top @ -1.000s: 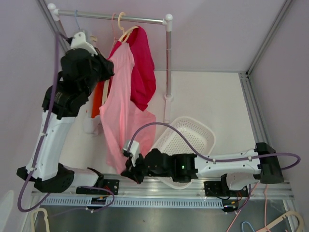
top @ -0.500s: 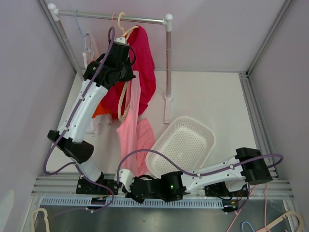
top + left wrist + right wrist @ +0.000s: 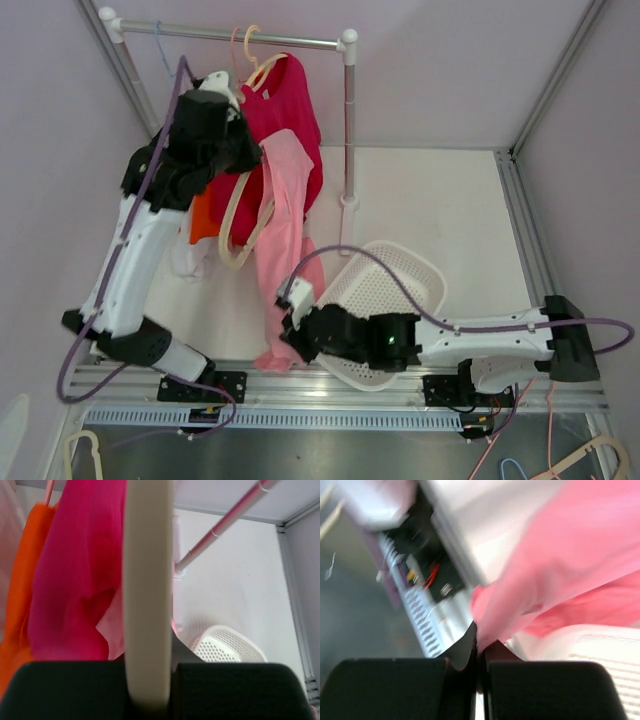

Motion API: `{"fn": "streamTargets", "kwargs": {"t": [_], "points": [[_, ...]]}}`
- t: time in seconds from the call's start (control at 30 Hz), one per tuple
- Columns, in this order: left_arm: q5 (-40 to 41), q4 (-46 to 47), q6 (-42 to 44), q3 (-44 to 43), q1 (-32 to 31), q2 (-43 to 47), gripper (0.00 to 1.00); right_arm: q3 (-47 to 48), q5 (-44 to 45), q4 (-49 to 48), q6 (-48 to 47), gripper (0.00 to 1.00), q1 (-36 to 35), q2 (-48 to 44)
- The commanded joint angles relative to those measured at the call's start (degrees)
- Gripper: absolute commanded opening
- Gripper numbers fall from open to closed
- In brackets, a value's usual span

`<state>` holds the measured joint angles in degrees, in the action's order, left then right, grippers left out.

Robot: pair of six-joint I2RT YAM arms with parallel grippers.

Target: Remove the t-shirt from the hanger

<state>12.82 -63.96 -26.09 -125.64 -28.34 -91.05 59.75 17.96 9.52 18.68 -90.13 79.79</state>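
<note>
The pink t-shirt (image 3: pixel 282 250) hangs from beside the cream hanger (image 3: pixel 238 228) down to the table's front edge. My left gripper (image 3: pixel 238 150) is shut on the hanger and holds it up near the rack; in the left wrist view the hanger bar (image 3: pixel 148 580) runs straight up between the fingers of my left gripper (image 3: pixel 148 680). Most of the hanger's loop is bare, and the shirt drapes past its right side. My right gripper (image 3: pixel 290 335) is shut on the shirt's lower end. In the right wrist view my right gripper (image 3: pixel 480 650) pinches the pink cloth (image 3: pixel 560 565).
A magenta shirt (image 3: pixel 295 120) and an orange garment (image 3: pixel 200 215) hang on the rail (image 3: pixel 250 38); the rack's right post (image 3: pixel 348 130) stands behind. A white perforated basket (image 3: pixel 400 285) sits partly under the right arm. Metal rails (image 3: pixel 300 400) run along the front edge.
My left arm moved with the hanger, baring more of its loop. My right gripper moved from the front rail up and right, keeping hold of the shirt's lower end.
</note>
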Motion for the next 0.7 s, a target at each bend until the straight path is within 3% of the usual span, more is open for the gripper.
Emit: {"fn": "streamTargets", "kwargs": {"t": [0.0, 0.13, 0.2, 0.33, 0.5, 0.6, 0.67], "points": [[0.27, 6.21, -2.83, 9.31, -3.29, 14.81, 0.0, 0.02, 1.56, -4.32, 1.46, 0.0, 7.4, -7.96], [-3.84, 6.84, -3.18, 26.71, -5.41, 34.91, 0.01, 8.43, 6.28, 0.75, -1.36, 0.0, 15.4, -7.55], [-6.48, 4.57, -2.39, 30.08, -5.41, 40.39, 0.0, 15.01, 6.48, 3.75, -5.46, 0.0, 19.36, -6.14], [-9.82, 1.83, -1.77, 34.49, -5.5, 53.04, 0.01, 23.82, 5.43, 3.22, -11.01, 0.0, 26.04, -1.59], [-11.41, 1.29, -4.23, 38.19, -5.41, 62.2, 0.0, 38.84, 6.83, 7.43, -15.24, 0.0, 34.21, 6.24], [-21.39, 6.2, -3.89, 40.29, -5.41, 69.3, 0.01, 49.9, 7.97, 10.51, -17.79, 0.0, 37.29, 11.61], [-27.29, 7.88, -2.48, 41.0, -5.5, 71.0, 0.01, 52.48, 7.19, 10.87, -18.41, 0.0, 38.7, 14.24]]}}
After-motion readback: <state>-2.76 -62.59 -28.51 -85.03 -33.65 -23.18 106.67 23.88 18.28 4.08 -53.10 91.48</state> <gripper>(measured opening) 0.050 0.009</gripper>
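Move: The t-shirt hangs stretched between the hands: its middle lies about 12 cm back, 5 cm right and 14 cm below the left gripper holding the hanger, and some 19 cm ahead, 2 cm left and 8 cm above the right gripper pinching its hem. The red shirt is about 8 cm ahead, 5 cm right and 8 cm below the left hand. From the right hand, the basket is roughly 13 cm ahead, 20 cm right and 16 cm lower. Both grippers keep their pinches, left on the hanger, right on the t-shirt's hem, and pull them apart fast. The left draws the hanger back about 30 cm and some 10 cm left, tipping up and turning clockwise; the right carries the hem forward and up towards the red shirt, swinging clockwise nearly 40 degrees. ##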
